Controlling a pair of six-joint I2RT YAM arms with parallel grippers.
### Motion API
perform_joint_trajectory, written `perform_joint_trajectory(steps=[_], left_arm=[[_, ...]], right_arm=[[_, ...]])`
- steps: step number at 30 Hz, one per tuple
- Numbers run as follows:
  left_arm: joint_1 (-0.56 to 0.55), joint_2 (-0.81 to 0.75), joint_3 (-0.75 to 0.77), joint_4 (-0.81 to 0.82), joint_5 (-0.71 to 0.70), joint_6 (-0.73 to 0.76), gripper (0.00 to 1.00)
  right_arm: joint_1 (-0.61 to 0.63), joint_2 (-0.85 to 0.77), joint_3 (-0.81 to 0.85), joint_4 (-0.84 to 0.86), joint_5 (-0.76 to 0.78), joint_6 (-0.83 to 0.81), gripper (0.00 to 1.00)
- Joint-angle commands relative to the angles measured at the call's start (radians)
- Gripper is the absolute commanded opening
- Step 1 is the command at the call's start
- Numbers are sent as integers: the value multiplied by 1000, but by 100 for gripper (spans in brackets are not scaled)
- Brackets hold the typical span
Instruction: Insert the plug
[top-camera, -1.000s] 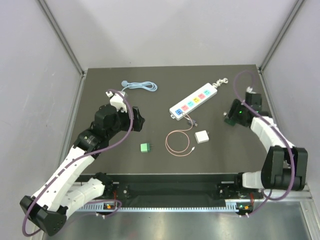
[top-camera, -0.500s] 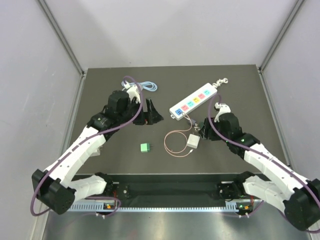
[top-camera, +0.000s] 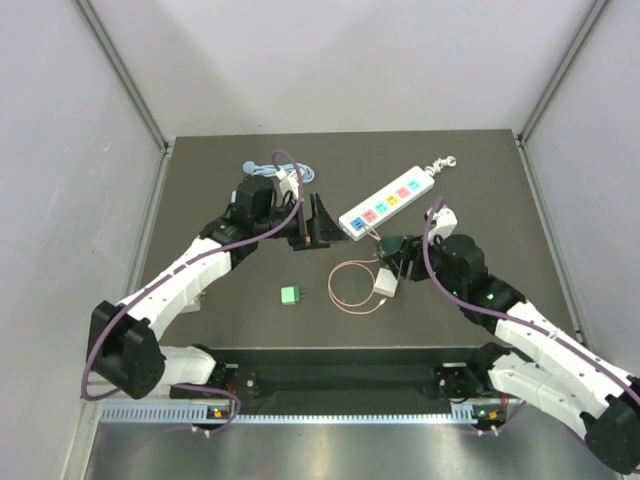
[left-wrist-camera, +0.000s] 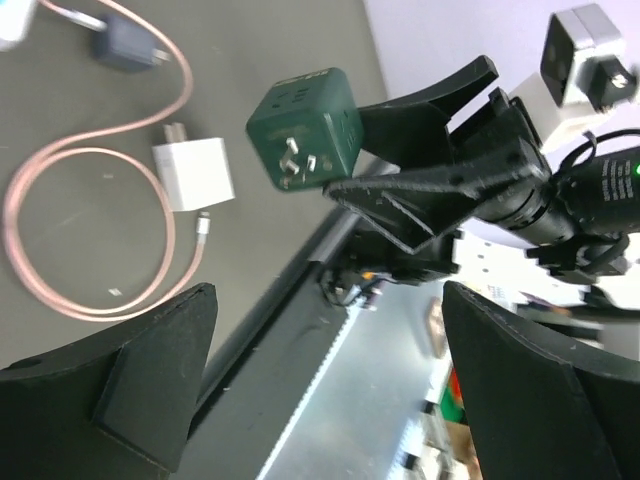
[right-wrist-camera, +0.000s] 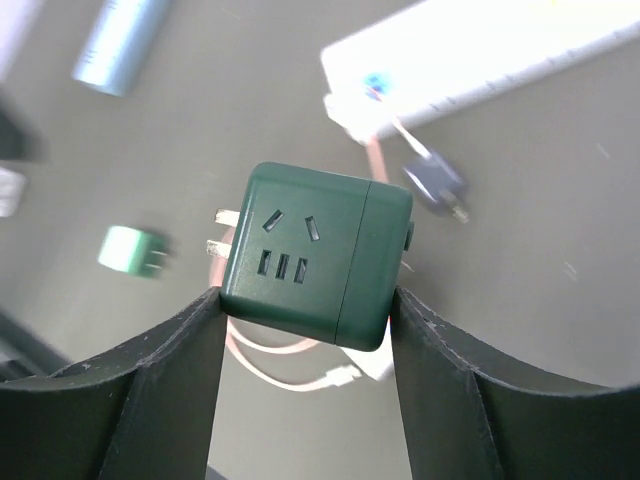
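My right gripper (top-camera: 395, 250) is shut on a dark green cube plug (top-camera: 392, 243), held above the table just below the left end of the white power strip (top-camera: 388, 202). In the right wrist view the cube (right-wrist-camera: 315, 255) sits between my fingers (right-wrist-camera: 180, 370), its prongs pointing left, with the strip (right-wrist-camera: 480, 60) beyond. My left gripper (top-camera: 316, 224) is open and empty just left of the strip's end. The left wrist view shows the cube (left-wrist-camera: 305, 130) ahead of my wide-open left gripper (left-wrist-camera: 330, 380).
A white charger (top-camera: 386, 286) with a pink coiled cable (top-camera: 352, 287) lies under the right gripper. A small light green plug (top-camera: 291, 295) lies to the left. A blue cable (top-camera: 292, 170) lies at the back left. A small dark plug (right-wrist-camera: 435, 185) lies by the strip.
My right arm swung from the table's right edge to the middle, carrying the dark green cube. My left arm reached right, up to the strip's left end.
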Motion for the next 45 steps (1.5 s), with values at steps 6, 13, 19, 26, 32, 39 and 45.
perform_joint_trajectory(steps=[6, 13, 19, 26, 32, 39, 45], left_arm=[[1, 104, -29, 283, 153, -181, 96], [-11, 210, -58, 488, 235, -366, 92], [-34, 231, -48, 484, 206, -351, 92], [-51, 267, -49, 501, 219, -383, 77], [-63, 270, -61, 524, 232, -409, 44], [-63, 271, -52, 596, 289, -397, 0], [-63, 209, -17, 631, 372, -298, 0]], right_arm=[[87, -48, 20, 219, -33, -10, 38], [129, -18, 24, 284, -81, -13, 38], [169, -5, 26, 316, -70, -7, 38], [202, 23, 24, 328, -12, -5, 37], [211, 31, 17, 345, 23, -2, 39], [212, 21, 38, 280, -33, 50, 80], [188, -90, 33, 203, -151, 111, 100]])
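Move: The green plug, still pinched at the right fingertips, lies about 12 cm to the left hand's right, roughly 2 cm ahead and 8 cm below. From the right hand, the open left gripper it is going to is about 13 cm to the left, level fore and aft, some 8 cm higher. On the table, roughly 22 cm below the left hand, are the white plug 10 cm right and 2 back, the grey charger 10 right and 8 ahead, and the power strip 12 right and 19 ahead. The green plug is brought some 7 cm left and 5 cm up by the right hand, turning slightly counter-clockwise, while the left hand comes about 5 cm right and 3 cm down towards it, wrist rolling. The left fingers close and pinch it; then the right fingers open wide, let go and start easing back as the left keeps its grip and shifts slightly back and up. ##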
